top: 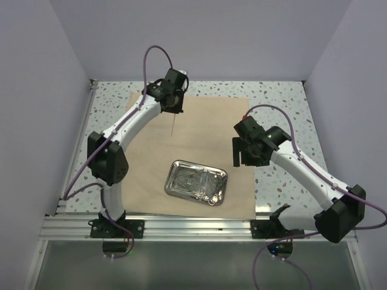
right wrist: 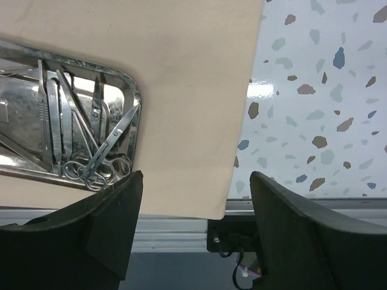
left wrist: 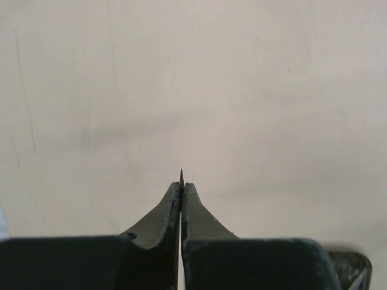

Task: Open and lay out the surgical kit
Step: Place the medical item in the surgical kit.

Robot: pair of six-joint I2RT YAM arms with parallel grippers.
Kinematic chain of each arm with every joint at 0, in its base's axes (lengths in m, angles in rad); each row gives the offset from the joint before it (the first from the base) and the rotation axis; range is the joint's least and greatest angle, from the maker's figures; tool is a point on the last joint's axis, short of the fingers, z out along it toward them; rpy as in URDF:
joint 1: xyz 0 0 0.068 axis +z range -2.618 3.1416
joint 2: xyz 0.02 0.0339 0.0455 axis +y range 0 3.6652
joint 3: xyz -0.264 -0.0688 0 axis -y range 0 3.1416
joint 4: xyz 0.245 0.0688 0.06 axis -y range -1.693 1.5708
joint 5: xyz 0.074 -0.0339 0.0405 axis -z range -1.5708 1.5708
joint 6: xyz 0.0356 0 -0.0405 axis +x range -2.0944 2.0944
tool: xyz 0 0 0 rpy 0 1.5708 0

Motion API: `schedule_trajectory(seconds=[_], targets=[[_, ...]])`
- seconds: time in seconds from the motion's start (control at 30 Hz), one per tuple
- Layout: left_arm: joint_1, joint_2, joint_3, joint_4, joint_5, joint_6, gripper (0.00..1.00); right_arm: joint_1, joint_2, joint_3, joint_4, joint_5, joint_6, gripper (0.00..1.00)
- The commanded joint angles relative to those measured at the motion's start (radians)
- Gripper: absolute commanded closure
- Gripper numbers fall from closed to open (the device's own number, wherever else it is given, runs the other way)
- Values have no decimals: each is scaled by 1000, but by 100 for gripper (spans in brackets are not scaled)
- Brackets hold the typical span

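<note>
The surgical kit's tan cloth (top: 205, 127) (left wrist: 242, 90) (right wrist: 187, 90) lies spread flat on the table. A shiny steel tray (top: 199, 164) (right wrist: 130, 81) sits on its near half and holds scissors (right wrist: 115, 136), tweezers (right wrist: 54, 121) and other thin tools. My left gripper (top: 174, 110) (left wrist: 182, 186) hangs over the far part of the cloth, shut on a thin metal instrument (top: 173, 125) (left wrist: 181, 175) whose tip points down past the fingertips. My right gripper (top: 243, 158) (right wrist: 196, 178) is open and holds nothing, above the cloth's near right corner, just right of the tray.
Speckled terrazzo table (top: 284, 103) (right wrist: 314, 90) shows around the cloth. An aluminium rail (top: 181, 226) (right wrist: 175, 232) runs along the near edge with the arm mounts. Pale walls close in the left, back and right sides.
</note>
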Motion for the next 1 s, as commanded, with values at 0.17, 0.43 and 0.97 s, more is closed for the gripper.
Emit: schedule_trajectory(seconds=[0.17,0.43,0.97], targets=[[131,455,404,128,-37,172,100,-3,51,78,-26,34,61,26],[222,597,497,193,29,146,93,-3,70,65,-29,49,69,26],[115,44,-82,177,105,33,0,-6,110,72,46,16,17,26]])
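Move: The left hand, already gripping the slim metal medical item, is bound for a bare patch of cloth about 12 cm ahead, 6 cm to its left and some 19 cm below. The instrument tray lies about 21 cm back and 5 cm to the right of that hand, at table level; the cloth's far left corner is about 22 cm ahead and 23 cm left. From the right hand the patch is roughly 29 cm ahead and 27 cm left. Forward and down goes the left arm, away from the tray, about 15 cm each way with a slight lean to the left, carrying the slim medical item to the bare cloth. Low over the cloth the fingers open and let go of the item; the hand then lifts and draws back some 7 cm each way, fingers spread wide. ##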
